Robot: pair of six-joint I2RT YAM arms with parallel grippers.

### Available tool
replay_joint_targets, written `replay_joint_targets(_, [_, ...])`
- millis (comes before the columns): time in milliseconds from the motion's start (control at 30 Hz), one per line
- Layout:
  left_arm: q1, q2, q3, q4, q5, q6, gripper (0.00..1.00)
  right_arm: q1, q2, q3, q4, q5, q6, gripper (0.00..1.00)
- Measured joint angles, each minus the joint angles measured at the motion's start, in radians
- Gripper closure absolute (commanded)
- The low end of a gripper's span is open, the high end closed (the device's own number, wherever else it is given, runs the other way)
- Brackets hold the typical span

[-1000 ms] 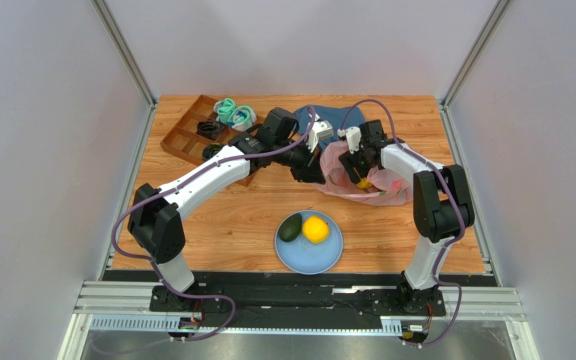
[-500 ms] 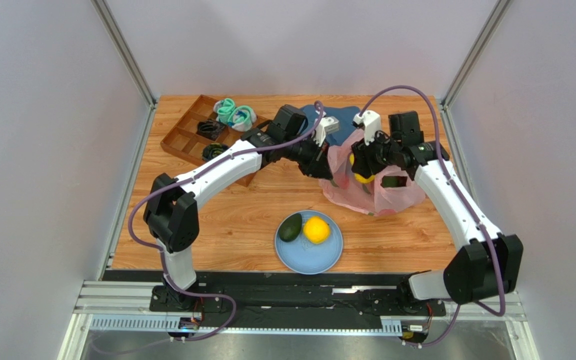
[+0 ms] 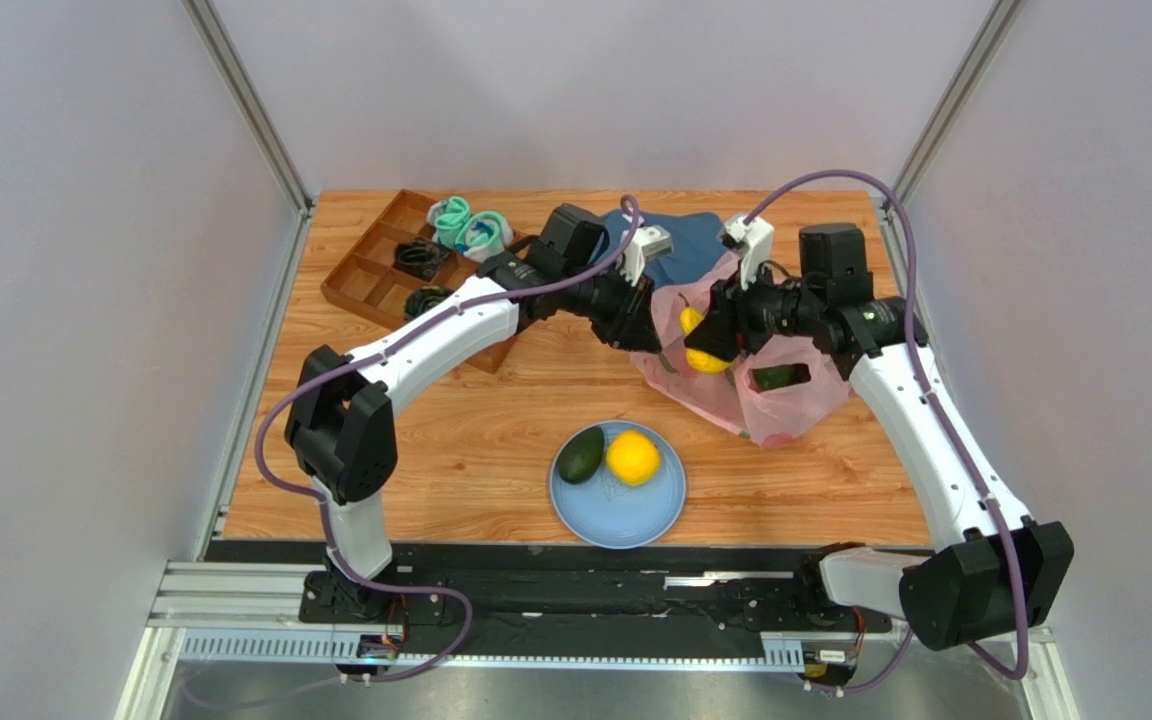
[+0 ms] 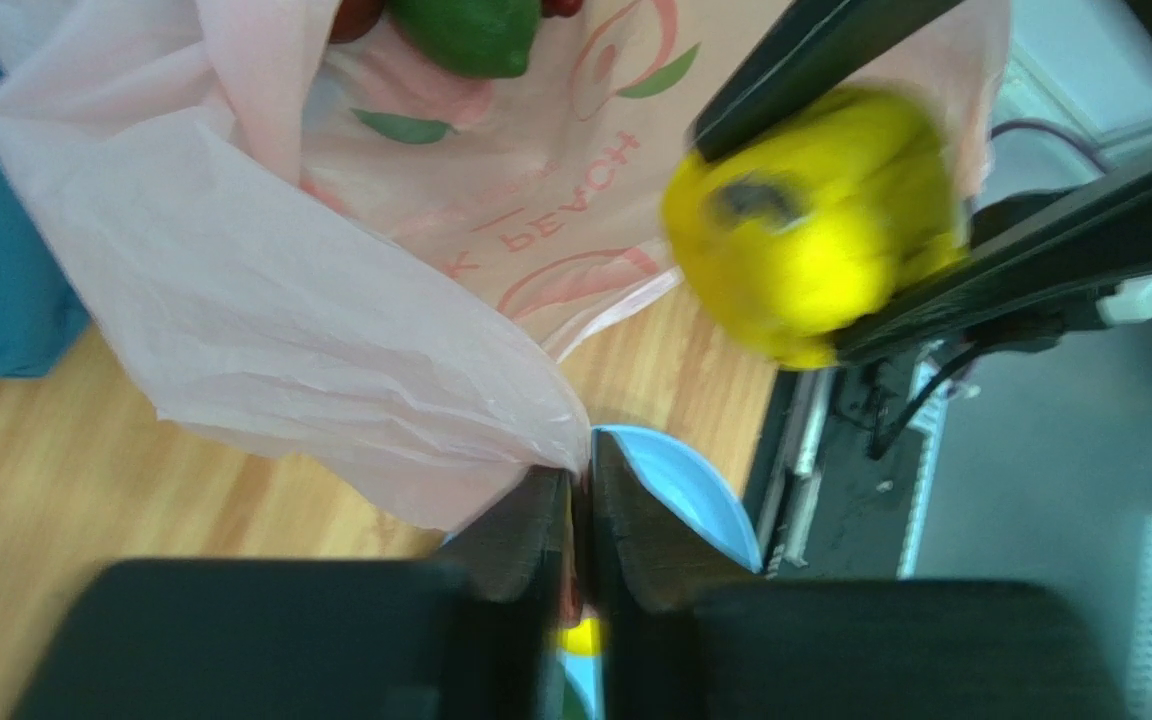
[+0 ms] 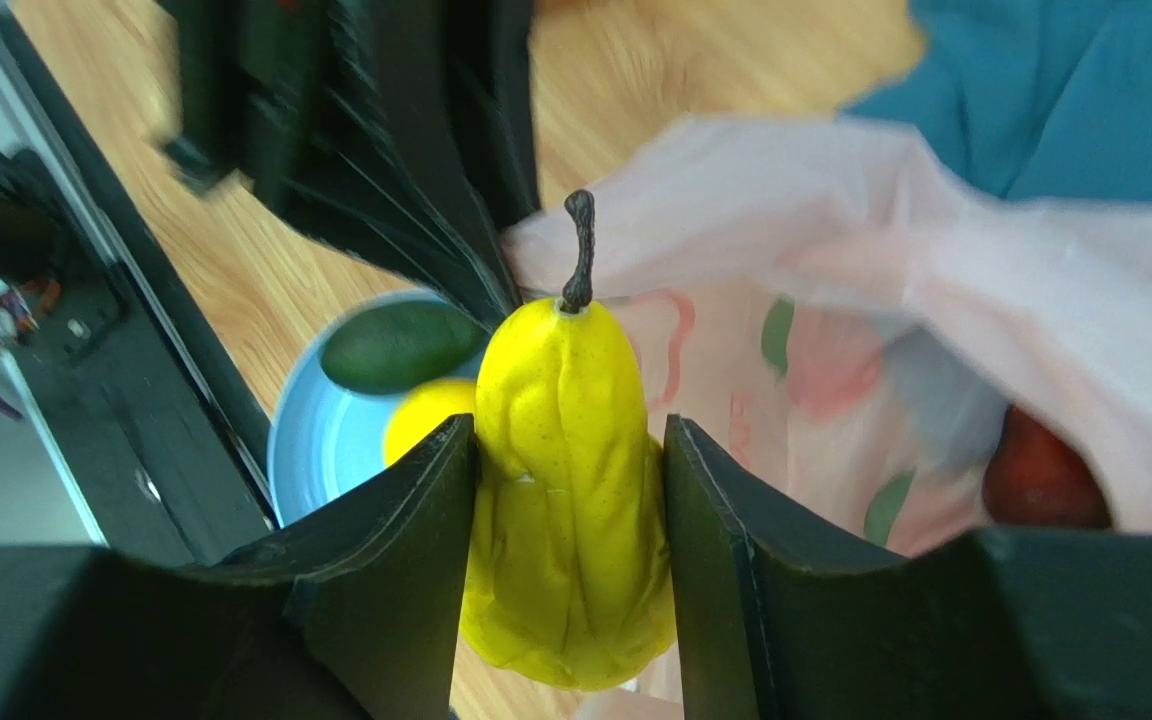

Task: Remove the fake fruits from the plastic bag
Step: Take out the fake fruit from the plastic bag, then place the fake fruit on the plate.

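Observation:
The pink plastic bag (image 3: 760, 393) lies at the right of the table, its mouth lifted. My left gripper (image 3: 645, 324) is shut on the bag's edge (image 4: 387, 375), jaws pinched together with film between them. Above the bag's mouth my right gripper (image 3: 710, 338) is shut on a yellow pear (image 5: 567, 480), stem up, which the left wrist view shows as a blurred pear (image 4: 815, 225). A green fruit (image 4: 470, 30), a dark red fruit (image 5: 1040, 473) and a dark green avocado (image 3: 781, 375) are still in the bag. The blue plate (image 3: 642, 518) holds an avocado (image 3: 581, 453) and a yellow citrus (image 3: 630, 458).
A dark blue cloth (image 3: 687, 240) lies behind the bag. At the back left a brown divided tray (image 3: 372, 263) holds black cables and teal rolled socks (image 3: 470, 225). Grey walls close in the table on both sides.
My right gripper has closed on the pear and lifted it out of the bag, toward the left. The left gripper has kept hold of the bag's edge.

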Motion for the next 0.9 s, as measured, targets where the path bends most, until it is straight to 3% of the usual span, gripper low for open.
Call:
replay_joint_targets(100, [0.032, -0.008, 0.004, -0.027, -0.008, 0.016, 0.29, 0.012, -0.002, 0.091, 0.006, -0.037, 0.017, 0.55])
replay_joint_targets(200, [0.094, -0.021, 0.020, -0.060, -0.014, 0.023, 0.21, 0.066, -0.028, 0.133, 0.002, -0.065, -0.031, 0.55])
replay_joint_targets(333, [0.184, -0.077, 0.034, -0.090, -0.031, 0.032, 0.19, 0.203, -0.051, 0.098, -0.066, -0.077, -0.136, 0.55])
replay_joint_targets(433, [0.238, -0.166, 0.020, -0.099, -0.058, 0.045, 0.18, 0.306, -0.062, -0.021, -0.117, -0.047, -0.253, 0.55])
replay_joint_targets(667, [0.241, -0.407, -0.146, -0.079, -0.079, 0.063, 0.19, 0.414, -0.049, -0.227, -0.242, 0.069, -0.473, 0.55])
replay_joint_targets(900, [0.264, -0.476, -0.295, -0.072, -0.089, 0.064, 0.19, 0.562, -0.039, -0.294, -0.214, 0.152, -0.608, 0.54])
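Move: The yellow pear is already in the right fingers. The blue plate lies about 12 cm back, 10 cm left and some 22 cm below them; on it, the round yellow fruit is roughly 9 cm back and 7 cm left of the hand, the avocado 9 back and 14 left. The left fingers still pinch the bag's rim; the bag's middle lies about 8 cm ahead, 13 cm right and 18 cm below them. The left fingers let go of the bag's rim, opening wide, and that hand pulls away about 15 cm left, swinging forward and back on the way and rising before it eases down. Keeping its grip on the pear, the right hand lifts some 6 cm, then sweeps back and down to the plate's right edge, ending about 16 cm back and turned some 50 degrees counter-clockwise. ##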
